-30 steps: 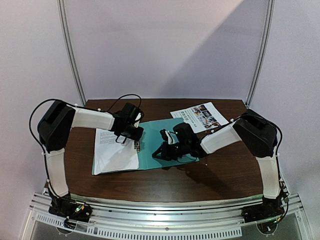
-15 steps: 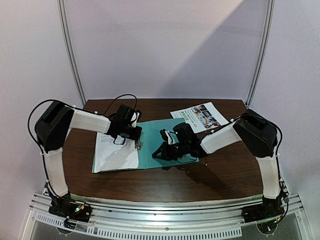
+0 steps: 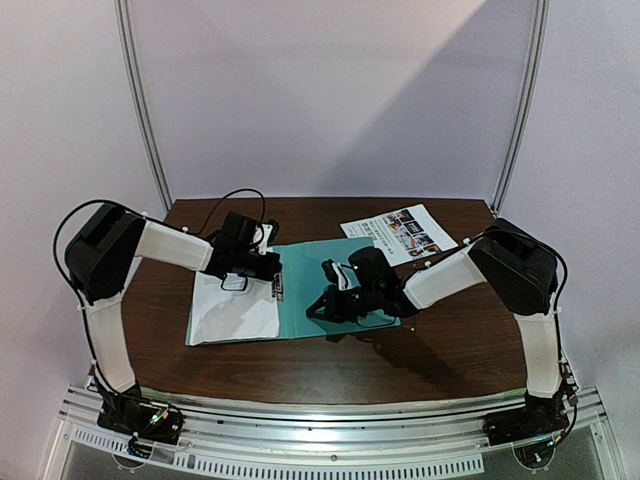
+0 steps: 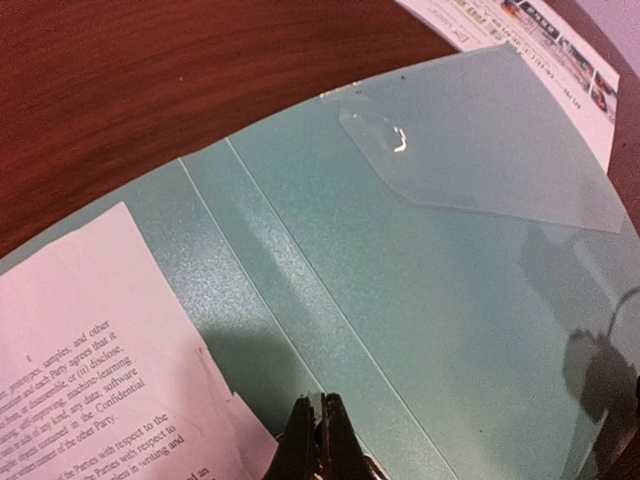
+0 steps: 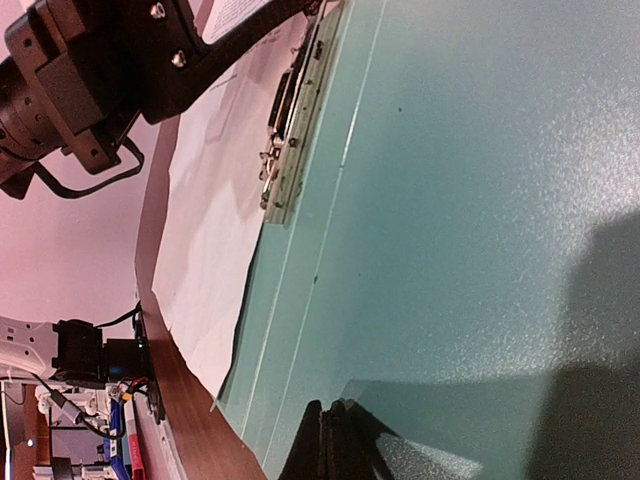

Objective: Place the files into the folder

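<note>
The teal folder [image 3: 322, 268] [image 4: 450, 300] lies open in the middle of the table. The white text file [image 3: 232, 308] [image 4: 90, 350] rests on its left half. The colour-photo file [image 3: 403, 232] [image 4: 540, 25] lies on the table behind the folder's right corner. My left gripper [image 3: 272, 282] [image 4: 320, 405] is at the spine, shut on a thin pale tab of the metal clip [image 5: 285, 140]. My right gripper [image 3: 325, 305] [image 5: 338, 410] is shut, its tips down on the folder's right half beside the corner of a clear inner pocket [image 4: 480, 160].
The dark wood table [image 3: 440, 340] ends at an aluminium rail [image 3: 330, 420] in front, where both arm bases stand. Straight metal posts [image 3: 140, 100] rise at the back corners. The left arm's cable [image 3: 240, 200] loops above its wrist.
My left gripper and forearm have shifted a little to the left and toward the front, staying at the clip. The right arm and the colour file have not moved.
</note>
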Motion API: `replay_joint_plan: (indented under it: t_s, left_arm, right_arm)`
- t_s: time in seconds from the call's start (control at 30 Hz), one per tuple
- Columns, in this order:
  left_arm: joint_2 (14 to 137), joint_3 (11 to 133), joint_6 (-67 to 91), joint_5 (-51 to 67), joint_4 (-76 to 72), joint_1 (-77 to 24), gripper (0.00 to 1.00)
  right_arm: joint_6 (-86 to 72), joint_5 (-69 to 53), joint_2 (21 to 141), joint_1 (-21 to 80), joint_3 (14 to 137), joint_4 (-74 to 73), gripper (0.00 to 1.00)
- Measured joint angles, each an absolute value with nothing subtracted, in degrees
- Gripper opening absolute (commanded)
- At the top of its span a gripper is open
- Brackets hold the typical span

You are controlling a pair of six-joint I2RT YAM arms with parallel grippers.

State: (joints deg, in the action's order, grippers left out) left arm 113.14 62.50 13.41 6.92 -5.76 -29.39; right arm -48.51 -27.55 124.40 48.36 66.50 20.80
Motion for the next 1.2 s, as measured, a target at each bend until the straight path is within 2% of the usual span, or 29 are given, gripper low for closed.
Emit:
replay_joint_plan:
  t_s: [0.23, 0.73, 0.97, 1.2]
  left_arm:
    - [113.27, 61.39, 13.91, 11.22, -8.49, -28.29, 0.01]
    - [112.71, 59.31, 12.99, 16.19, -10.61, -27.05, 0.10]
    - [112.22, 59.07, 12.03, 18.22, -8.93, -27.05, 0.33]
    - [111.13, 59.07, 11.16, 18.65, -6.66, -27.27, 0.41]
  right_arm:
    - [-48.51, -27.59, 123.96, 48.36, 65.65, 21.23, 0.00]
    - [-48.12, -28.29, 123.46, 48.31, 64.79, 21.34, 0.00]
    - [-48.01, -28.53, 123.42, 48.31, 64.73, 21.32, 0.00]
    - [-47.92, -28.53, 123.37, 48.31, 64.69, 21.32, 0.00]
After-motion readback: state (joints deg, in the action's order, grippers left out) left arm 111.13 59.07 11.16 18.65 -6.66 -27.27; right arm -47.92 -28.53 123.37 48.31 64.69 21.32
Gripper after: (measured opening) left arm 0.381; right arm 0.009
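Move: The ring clip runs fore and aft, with its middle about 4 cm back of the left hand's shut fingertips, in line sideways and some 2 cm below. The paper stack is centred 9 cm back and 9 cm left of that hand, the folder's bare cover 5 cm back and 12 cm right. From the right fingertips, which rest on that cover, the clip's middle lies 8 cm ahead and 6 cm left. Back towards the robot, about 2.5 cm along the clip from its far end, goes the left hand, staying at nearly the same low height. It first rolls a few degrees and turns slightly clockwise, then spreads its fingers to over a third of their range, one to each side of the clip's end. The right hand, still shut and bearing on the cover, creeps under 1 cm back and slightly right. ##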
